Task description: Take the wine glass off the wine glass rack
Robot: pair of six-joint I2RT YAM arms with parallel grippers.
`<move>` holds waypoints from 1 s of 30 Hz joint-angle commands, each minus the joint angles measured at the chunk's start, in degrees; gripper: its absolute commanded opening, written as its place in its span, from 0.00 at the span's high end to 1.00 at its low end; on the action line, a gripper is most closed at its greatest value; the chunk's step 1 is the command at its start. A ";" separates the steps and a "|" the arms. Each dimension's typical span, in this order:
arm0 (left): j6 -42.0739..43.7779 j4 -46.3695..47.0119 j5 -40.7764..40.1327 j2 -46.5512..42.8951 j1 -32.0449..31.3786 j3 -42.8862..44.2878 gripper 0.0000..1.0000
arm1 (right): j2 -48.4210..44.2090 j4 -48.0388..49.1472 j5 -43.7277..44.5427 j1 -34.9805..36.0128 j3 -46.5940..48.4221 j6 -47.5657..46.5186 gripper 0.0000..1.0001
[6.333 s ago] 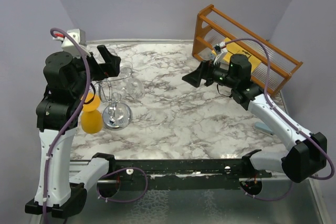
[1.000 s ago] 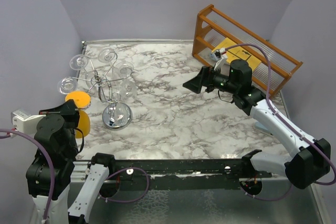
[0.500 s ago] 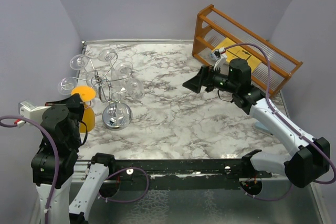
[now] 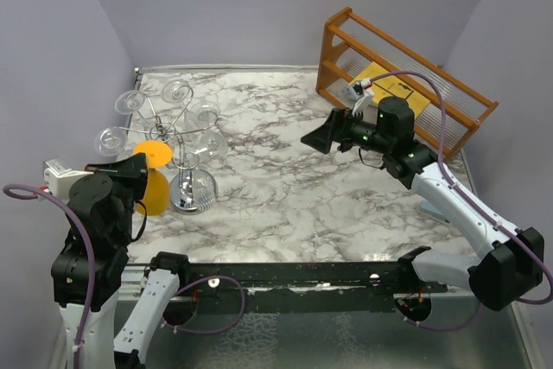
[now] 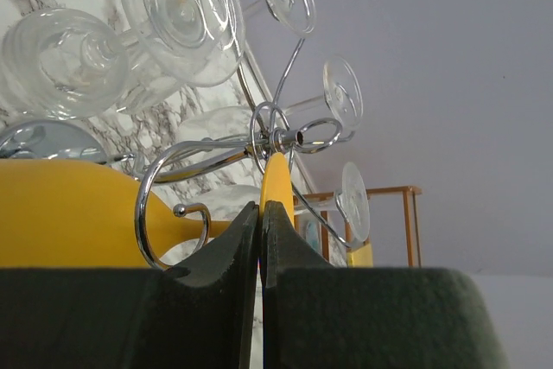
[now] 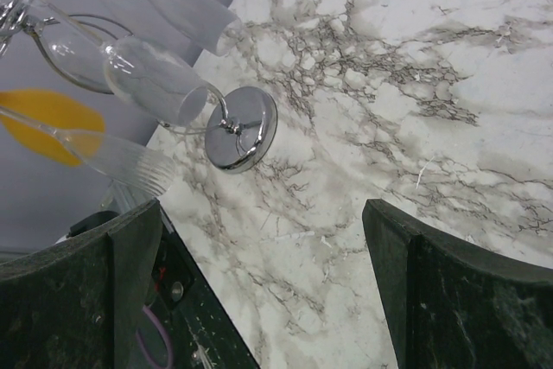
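Observation:
The wine glass rack (image 4: 177, 137) is a silvery wire tree on a round chrome base (image 4: 192, 192) at the table's left. Several clear glasses (image 4: 131, 101) hang from its curled arms. An orange-yellow wine glass (image 4: 154, 192) lies tilted at the rack's near-left side, its round foot (image 4: 151, 151) up by the wires. My left gripper (image 4: 136, 168) is shut on that foot; in the left wrist view the foot's yellow edge (image 5: 276, 183) rises from between the closed jaws (image 5: 260, 206), just under the rack's hub (image 5: 276, 137). My right gripper (image 4: 321, 137) hangs open above the table's middle, holding nothing (image 6: 268, 291).
An orange-brown wooden slatted shelf (image 4: 406, 75) leans at the back right behind the right arm. A small pale blue thing (image 4: 432, 211) lies by the right edge. The grey wall stands close to the rack's left. The rack's base (image 6: 242, 127) shows in the right wrist view.
Over the last second my left gripper has carried the orange-yellow glass rightward, closer to the rack's stem. The right arm has stayed still and open.

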 commanded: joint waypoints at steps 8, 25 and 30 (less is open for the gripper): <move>0.73 -0.79 5.06 -1.54 0.21 1.75 1.00 | -3.01 -1.19 0.69 0.26 1.17 0.25 0.01; -0.83 -4.11 11.70 -10.59 -1.34 5.59 1.00 | -3.47 2.61 -8.78 0.30 -2.15 9.08 0.01; -3.19 -2.86 17.15 -13.02 -1.55 6.33 1.00 | -2.85 8.59 -16.61 0.46 -7.17 17.66 0.01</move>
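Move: Hanging foot-up in the left fingers, which already pinch its foot, the orange wine glass has its middle about 2 cm ahead, 2 cm right and 8 cm below. The rack's near loop lies some 4 cm ahead, 3 cm right and 4 cm below that hand; the rack's hub about 7 cm ahead, 4 cm right. A clear glass hangs roughly 4 cm ahead, 6 cm left. From the right hand, the orange glass is about 34 cm left and 8 cm back. Easing about 1 cm to the right first, the left hand then draws the orange glass back, away from the rack's near loop and hub, by some 8 cm while rising about 3 cm, drifting a little further right late on. Its fingers keep their pinch on the foot as the wrist tips up and turns clockwise, each about 10 degrees. The empty right hand backs off roughly 3 cm, still open. ##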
